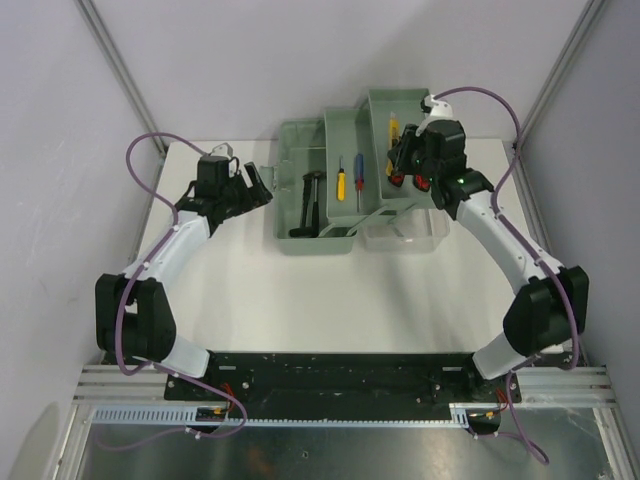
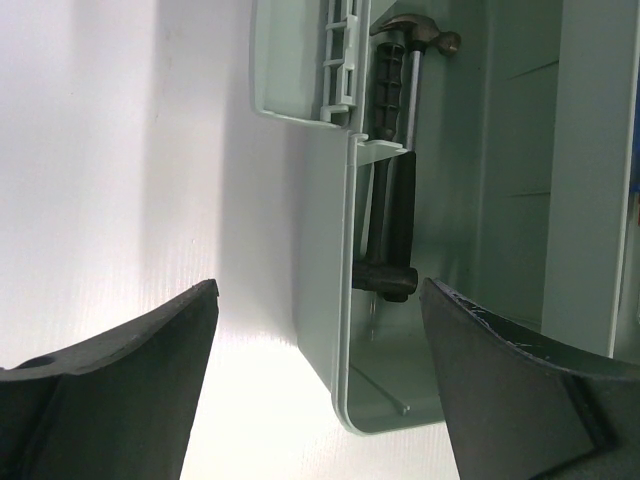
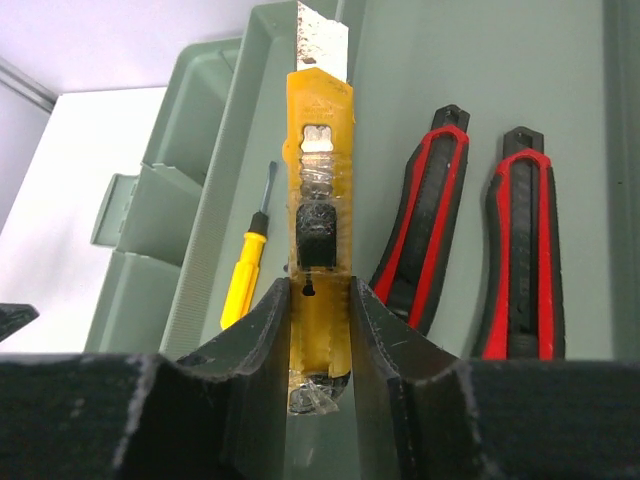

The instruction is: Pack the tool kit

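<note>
The sage-green tool kit box [image 1: 300, 160] stands open at the table's middle, its trays fanned out to the right. A hammer [image 1: 310, 205] lies in the box bottom; its head [image 2: 420, 30] and black handle show in the left wrist view. My left gripper [image 2: 320, 290] is open, its fingers either side of the box's near corner [image 2: 345, 330] and not touching it. My right gripper [image 3: 320, 320] is shut on a yellow utility knife [image 3: 318, 200], held over the upper right tray [image 3: 400, 90]. Red-and-black utility knives [image 3: 425, 230] lie in that tray, just right of the knife.
A yellow screwdriver [image 1: 340, 180] and a thinner one [image 1: 359, 185] lie in the middle tray. The clear bin stands under the front of the right tray. The left gripper [image 1: 262, 183] hangs just left of the box; the right gripper [image 1: 405, 155] is above the tray.
</note>
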### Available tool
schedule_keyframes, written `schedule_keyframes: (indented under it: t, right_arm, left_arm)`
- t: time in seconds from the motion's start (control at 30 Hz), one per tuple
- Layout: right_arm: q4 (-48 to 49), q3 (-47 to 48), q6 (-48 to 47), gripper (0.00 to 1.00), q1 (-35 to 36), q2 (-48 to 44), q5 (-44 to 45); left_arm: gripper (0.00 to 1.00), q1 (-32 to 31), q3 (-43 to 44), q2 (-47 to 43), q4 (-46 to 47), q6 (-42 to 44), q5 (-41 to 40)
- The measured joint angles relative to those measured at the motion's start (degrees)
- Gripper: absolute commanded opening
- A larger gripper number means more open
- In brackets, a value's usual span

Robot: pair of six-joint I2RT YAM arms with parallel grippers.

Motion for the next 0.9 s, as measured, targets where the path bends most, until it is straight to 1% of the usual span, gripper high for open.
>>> schedule_keyframes:
  t: [0.27,0.37,0.5,0.63,0.73,0.9]
  right_arm:
    - [-2.0,4.6,0.0,0.22,-0.7,9.0,-1.7]
    - [-2.4,5.8,0.3,0.29,-1.0,11.3,-2.6]
    - [-3.4,7.9,1.2,0.43,-1.2,12.8,-2.9]
    - [-4.9,9.4,1.8,0.52,-1.3,13.4,-2.6]
    - [-5.7,10.2,2.4,0.56,-1.6,13.4,-2.6]
    - [-6.4,12.3,2.7,0.58,-1.7,13.3,-2.5]
  left_arm:
    - [0.86,0.0,0.0,0.0,0.0,0.0,0.0]
    - [0.86,0.0,0.0,0.0,0.0,0.0,0.0]
    - [0.86,0.0,0.0,0.0,0.0,0.0,0.0]
    - [0.86,0.1,0.0,0.0,0.0,0.0,0.0]
    - [0.86,0.1,0.0,0.0,0.0,0.0,0.0]
    - [0.86,0.1,0.0,0.0,0.0,0.0,0.0]
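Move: The right hand holds the yellow knife; its spot on the top tray floor, against the left wall, is about 4 cm ahead, 2 cm left and 7 cm below. The left red knife lies some 4 cm ahead and 1 cm right, the right red knife 3 cm ahead, 5 cm right. The yellow screwdriver is 10 cm left, straight abeam, lower. From the left hand the spot is roughly 22 cm right, 5 cm ahead. Right hand lowers the yellow knife about 6 cm while moving 4 cm forward, opens, then starts back up. ##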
